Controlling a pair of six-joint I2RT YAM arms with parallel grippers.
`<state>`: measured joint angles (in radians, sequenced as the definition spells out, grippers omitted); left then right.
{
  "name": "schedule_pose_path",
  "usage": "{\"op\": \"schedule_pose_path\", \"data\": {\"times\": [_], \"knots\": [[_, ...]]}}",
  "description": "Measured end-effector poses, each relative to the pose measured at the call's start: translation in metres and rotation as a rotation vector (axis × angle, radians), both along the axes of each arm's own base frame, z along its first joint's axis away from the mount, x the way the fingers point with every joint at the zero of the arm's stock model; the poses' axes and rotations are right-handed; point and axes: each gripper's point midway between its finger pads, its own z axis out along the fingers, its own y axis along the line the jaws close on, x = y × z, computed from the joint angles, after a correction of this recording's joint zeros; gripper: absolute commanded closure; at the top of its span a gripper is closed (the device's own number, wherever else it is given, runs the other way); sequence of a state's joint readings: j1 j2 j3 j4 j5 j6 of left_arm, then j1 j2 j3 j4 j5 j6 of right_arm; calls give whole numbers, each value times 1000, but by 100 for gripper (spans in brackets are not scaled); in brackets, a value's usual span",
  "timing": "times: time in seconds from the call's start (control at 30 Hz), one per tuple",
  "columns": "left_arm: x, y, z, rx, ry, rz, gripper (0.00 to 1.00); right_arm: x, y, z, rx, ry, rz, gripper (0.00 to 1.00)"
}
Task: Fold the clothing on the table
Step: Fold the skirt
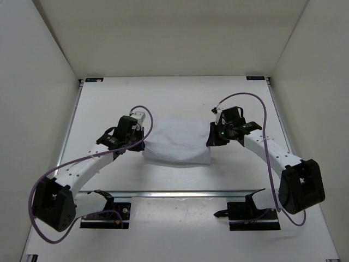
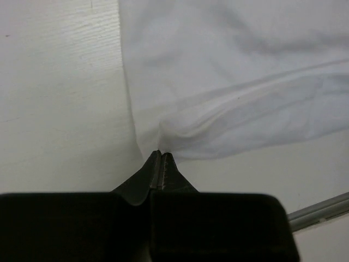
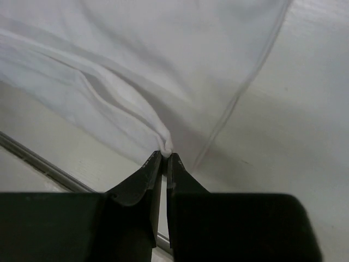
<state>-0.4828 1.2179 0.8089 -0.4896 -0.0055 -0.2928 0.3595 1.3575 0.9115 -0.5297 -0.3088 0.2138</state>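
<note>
The white clothing (image 1: pixel 178 143) lies mostly on the middle of the table (image 1: pixel 180 98), with its near edge lifted between my two grippers. My left gripper (image 1: pixel 143 143) is shut on its left edge. In the left wrist view the jaws (image 2: pixel 162 154) pinch a bunched fold of the clothing (image 2: pixel 240 82). My right gripper (image 1: pixel 211 137) is shut on the right edge. From the right wrist camera, a small tuft of the clothing (image 3: pixel 136 65) sits between the tips of the gripper (image 3: pixel 165 154).
A metal rail (image 1: pixel 180 192) runs across the table just in front of the cloth, near the arm bases. White enclosure walls (image 1: pixel 32 82) stand on the left, right and back. Purple cables (image 1: pixel 98 158) loop along both arms.
</note>
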Motion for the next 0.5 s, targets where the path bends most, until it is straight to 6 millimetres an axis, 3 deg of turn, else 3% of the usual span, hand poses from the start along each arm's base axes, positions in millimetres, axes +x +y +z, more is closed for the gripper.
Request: {"op": "schedule_pose_path", "data": {"times": [0.1,0.27,0.4,0.5], "knots": [[1,13,10,-36,-34,54,100,11,9,18,53,-63,4,100],[35,25,3,-22,-22,121,100,53,19,21,75,-89,-2,100],[70,17,-3,4,-12,107,100,83,18,12,73,-93,-21,100],[110,1,2,4,-37,83,100,101,4,6,71,-89,-67,100]]}}
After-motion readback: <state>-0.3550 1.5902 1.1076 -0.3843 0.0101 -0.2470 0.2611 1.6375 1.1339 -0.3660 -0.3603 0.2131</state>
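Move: The skirt's far edge, towards which its held side is being taken, lies on the table. Its left corner is about 20 cm ahead of the left hand, 2 cm right and 8 cm below; its right corner is some 20 cm ahead of the right hand, 1 cm left and 8 cm below. The skirt's near edge lies roughly 2 cm behind the left hand and 5 cm behind the right. The metal rail runs about 19 cm behind both hands. The skirt's held side, still pinched at its two corners in shut fingers, is carried forward over the layer on the table towards the far edge, both hands together, roughly 10 cm. The left hand bows out some 2 cm to its left on the way and comes back; the right rises a couple of centimetres first, then sinks most of the way back. Both keep clear of the table and hardly turn. ##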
